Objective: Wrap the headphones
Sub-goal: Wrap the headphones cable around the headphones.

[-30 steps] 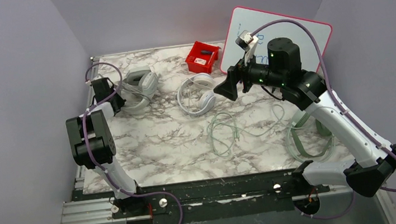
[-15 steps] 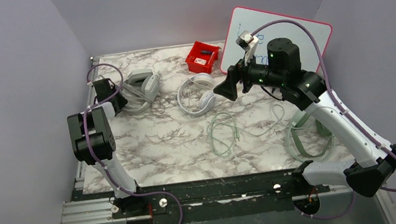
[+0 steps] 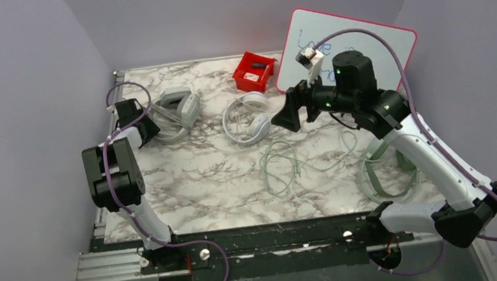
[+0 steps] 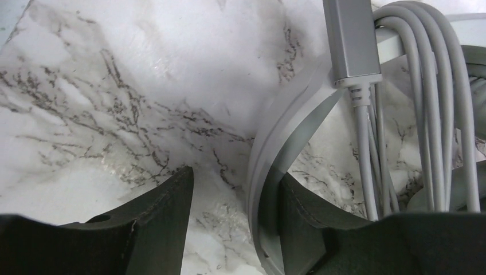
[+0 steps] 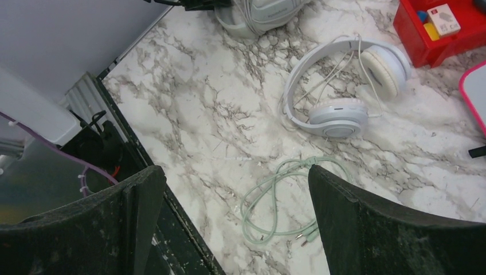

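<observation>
Grey headphones lie at the back left, their cable wound in several turns round the headband. My left gripper is open at that headband: the band rests against the right finger, and a gap separates it from the left one. White headphones lie mid-table, cable loose. Mint headphones lie at the right with a long cable spread out. My right gripper hangs open and empty above the mint cable.
A red bin with small items stands at the back. A whiteboard leans on the back right wall. Purple walls close in on three sides. The metal rail runs along the near edge.
My left gripper's jaws have spread apart, releasing the grey headband, and the left wrist has shifted slightly. The right gripper has dipped a little and stays open.
</observation>
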Tool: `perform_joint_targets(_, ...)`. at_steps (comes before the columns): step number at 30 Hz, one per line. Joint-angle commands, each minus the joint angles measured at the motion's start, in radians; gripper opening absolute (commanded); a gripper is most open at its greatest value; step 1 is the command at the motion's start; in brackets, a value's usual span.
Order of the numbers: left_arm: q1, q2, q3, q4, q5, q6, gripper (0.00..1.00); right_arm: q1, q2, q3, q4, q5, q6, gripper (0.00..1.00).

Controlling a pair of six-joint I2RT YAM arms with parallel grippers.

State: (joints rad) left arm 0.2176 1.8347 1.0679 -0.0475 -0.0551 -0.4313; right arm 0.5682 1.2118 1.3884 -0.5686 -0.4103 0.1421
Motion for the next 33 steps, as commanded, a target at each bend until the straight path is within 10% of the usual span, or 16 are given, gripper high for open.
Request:
perform_joint_targets(1, 0.03, -0.072, 0.001, -0.108, -0.033, -0.034, 0.54, -0.003, 0.009, 0.042, -0.087, 0.017, 0.03, 1.0)
perform_joint_targets(10, 0.062, -0.27, -0.064, -0.108, -0.007, -0.024, 0.61, -0.003, -0.028, -0.023, -0.072, 0.091, 0.058, 1.0)
perform_joint_targets(13, 0.063, -0.29, -0.018, -0.131, 0.043, -0.04, 0.93, -0.003, 0.013, 0.005, -0.137, 0.157, 0.049, 1.0)
perform_joint_targets(20, 0.065, -0.43, -0.022, -0.141, 0.034, -0.052, 0.97, -0.028, 0.049, -0.054, -0.172, 0.355, 0.07, 1.0)
perform_joint_targets(29, -0.037, -0.554, 0.05, -0.122, 0.198, -0.028, 0.94, -0.614, 0.059, -0.214, -0.211, 0.215, 0.211, 1.0)
perform_joint_targets(33, -0.26, -0.537, 0.13, -0.151, 0.224, 0.147, 0.91, -0.639, 0.02, -0.279, -0.283, 0.335, 0.295, 1.0)
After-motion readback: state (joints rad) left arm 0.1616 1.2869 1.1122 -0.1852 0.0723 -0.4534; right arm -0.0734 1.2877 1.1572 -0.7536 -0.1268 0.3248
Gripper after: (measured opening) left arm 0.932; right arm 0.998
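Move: The left hand is low at the grey headphones, their band's near side between its half-open fingers; their middle is about 9 cm right and 3 cm ahead, and the white headphones lie some 30 cm right, 1 cm ahead. The green headphones lie roughly 29 cm to the right hand's right, 2 cm back and 31 cm below. From that hand the green cable coil is 4 cm ahead and 4 cm left, the whiteboard 28 cm ahead and 20 cm right. Drawing back about 4 cm close to the table, the left hand frees itself from the band of the grey headphones, then climbs over 20 cm, spreading its fingers wide, tilting up and veering right at the end. The right hand, wide open, sinks slowly, then sweeps fast right some 25 cm and lower towards the green headphones, slightly forward, swinging clockwise and tipping down. ##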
